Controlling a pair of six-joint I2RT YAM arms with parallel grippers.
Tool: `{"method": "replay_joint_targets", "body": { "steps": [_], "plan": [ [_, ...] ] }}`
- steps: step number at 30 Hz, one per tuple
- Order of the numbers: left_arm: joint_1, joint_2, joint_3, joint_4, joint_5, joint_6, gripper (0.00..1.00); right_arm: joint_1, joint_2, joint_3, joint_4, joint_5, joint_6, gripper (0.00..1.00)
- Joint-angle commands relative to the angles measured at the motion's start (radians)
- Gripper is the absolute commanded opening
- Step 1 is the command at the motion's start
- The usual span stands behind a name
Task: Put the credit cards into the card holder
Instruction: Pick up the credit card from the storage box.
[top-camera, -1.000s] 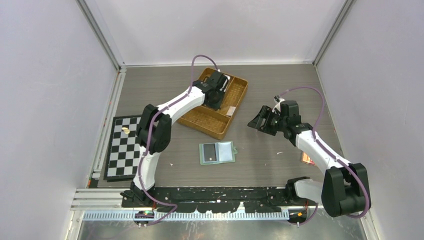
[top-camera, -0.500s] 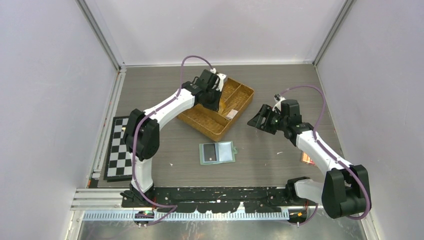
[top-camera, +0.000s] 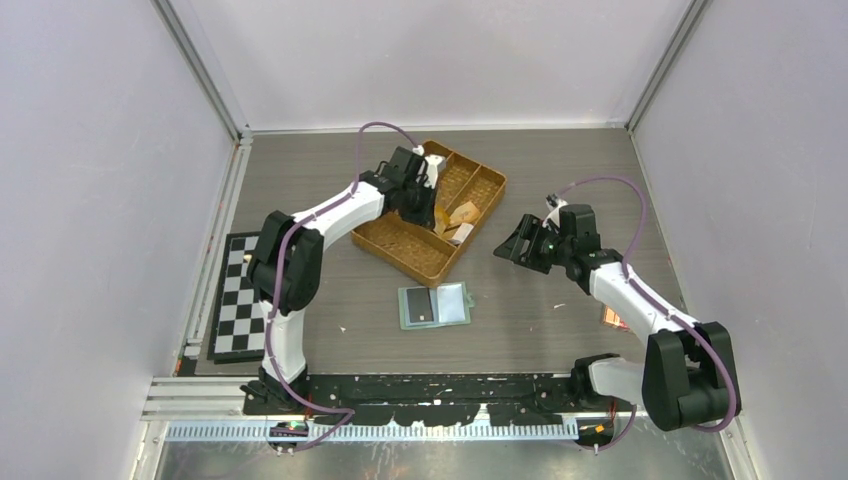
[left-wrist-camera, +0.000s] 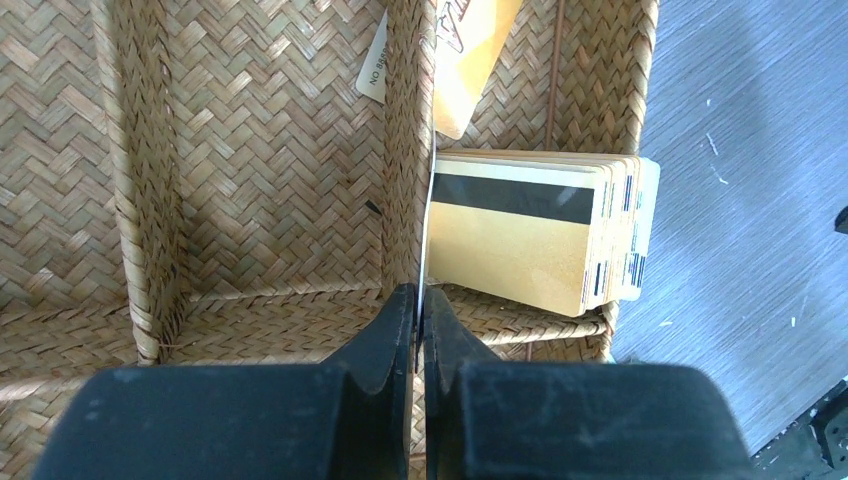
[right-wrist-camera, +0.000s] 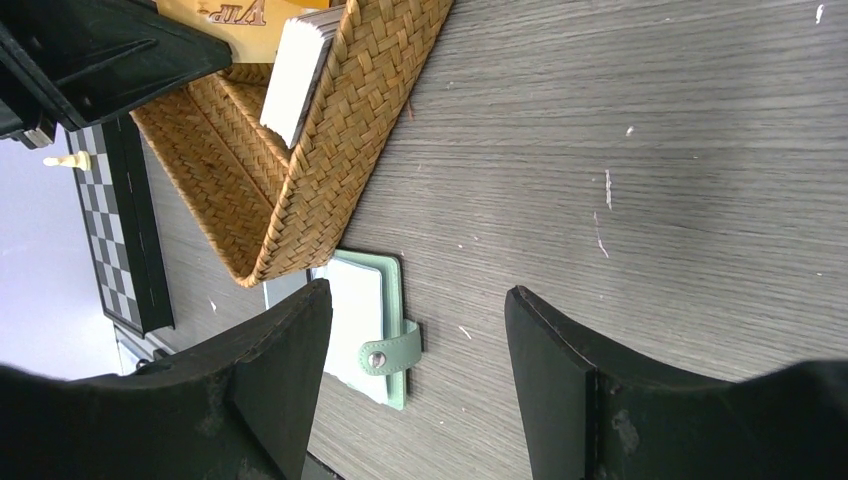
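My left gripper (top-camera: 428, 200) (left-wrist-camera: 421, 298) hangs over the woven tray (top-camera: 405, 247), shut on a thin credit card (left-wrist-camera: 427, 220) that shows edge-on along a divider. A stack of gold credit cards (left-wrist-camera: 520, 240) with dark stripes leans in the compartment to its right, and another gold card (left-wrist-camera: 470, 50) lies beyond. The green card holder (top-camera: 435, 304) (right-wrist-camera: 375, 325) lies open on the table in front of the tray, with its snap tab to the right. My right gripper (top-camera: 515, 243) (right-wrist-camera: 418, 295) hovers open and empty to the right of the tray.
A chessboard (top-camera: 240, 300) with a small piece on it lies at the left edge of the table. A small orange item (top-camera: 612, 318) sits by the right arm. A white tag (left-wrist-camera: 372, 65) rests in the tray. Grey walls enclose the table.
The left gripper has shifted left and nearer inside the tray with the card; the tray has swung. The right gripper has barely moved.
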Motion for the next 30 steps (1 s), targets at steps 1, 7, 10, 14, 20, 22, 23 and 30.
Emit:
{"method": "replay_joint_targets", "body": {
  "steps": [1, 7, 10, 14, 20, 22, 23, 30],
  "plan": [
    [0.023, -0.03, -0.022, 0.122, 0.083, 0.007, 0.06, -0.003, 0.023, 0.023, 0.056, -0.022, -0.003, 0.69],
    [0.026, 0.032, 0.037, 0.045, 0.081, 0.004, 0.1, -0.003, 0.051, 0.023, 0.069, -0.037, -0.001, 0.68],
    [0.026, 0.046, 0.052, 0.024, 0.068, -0.002, 0.12, -0.004, 0.054, 0.018, 0.07, -0.042, -0.001, 0.67],
    [0.026, 0.046, 0.05, 0.032, 0.037, -0.016, 0.19, -0.003, 0.057, 0.016, 0.072, -0.047, -0.002, 0.67],
    [0.026, 0.047, 0.052, 0.038, 0.003, -0.036, 0.25, -0.003, 0.066, 0.017, 0.073, -0.064, -0.001, 0.66],
    [0.026, 0.042, 0.05, 0.041, -0.007, -0.041, 0.27, -0.003, 0.069, 0.017, 0.073, -0.07, -0.003, 0.66],
    [0.026, 0.041, 0.05, 0.045, -0.008, -0.043, 0.29, -0.003, 0.07, 0.015, 0.073, -0.072, -0.003, 0.66],
    [0.026, 0.032, 0.057, 0.056, -0.015, -0.048, 0.37, -0.003, 0.081, 0.015, 0.076, -0.088, -0.001, 0.65]
  ]
}}
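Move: My left hand still pinches a yellow card by its near end; the card's middle lies about 3 cm ahead of the fingers and 2 cm to the right, alongside a wicker divider. The card stack it is set down beside is some 6 cm to the right, level ahead-and-back, and 2 cm lower. A loose yellow card lies roughly 6 cm ahead and 7 cm right, lower down. From my right hand the card stack is about 10 cm left and 3 cm ahead, slightly below. I open my left fingers from almost shut to about a third, letting the pinched card out of their grip between the wicker divider and the card stack. Meanwhile that hand eases roughly 1 cm forward and 1 cm down into the storage box, barely turning. My empty right hand sinks about 1 cm, also drifting left, still open. ##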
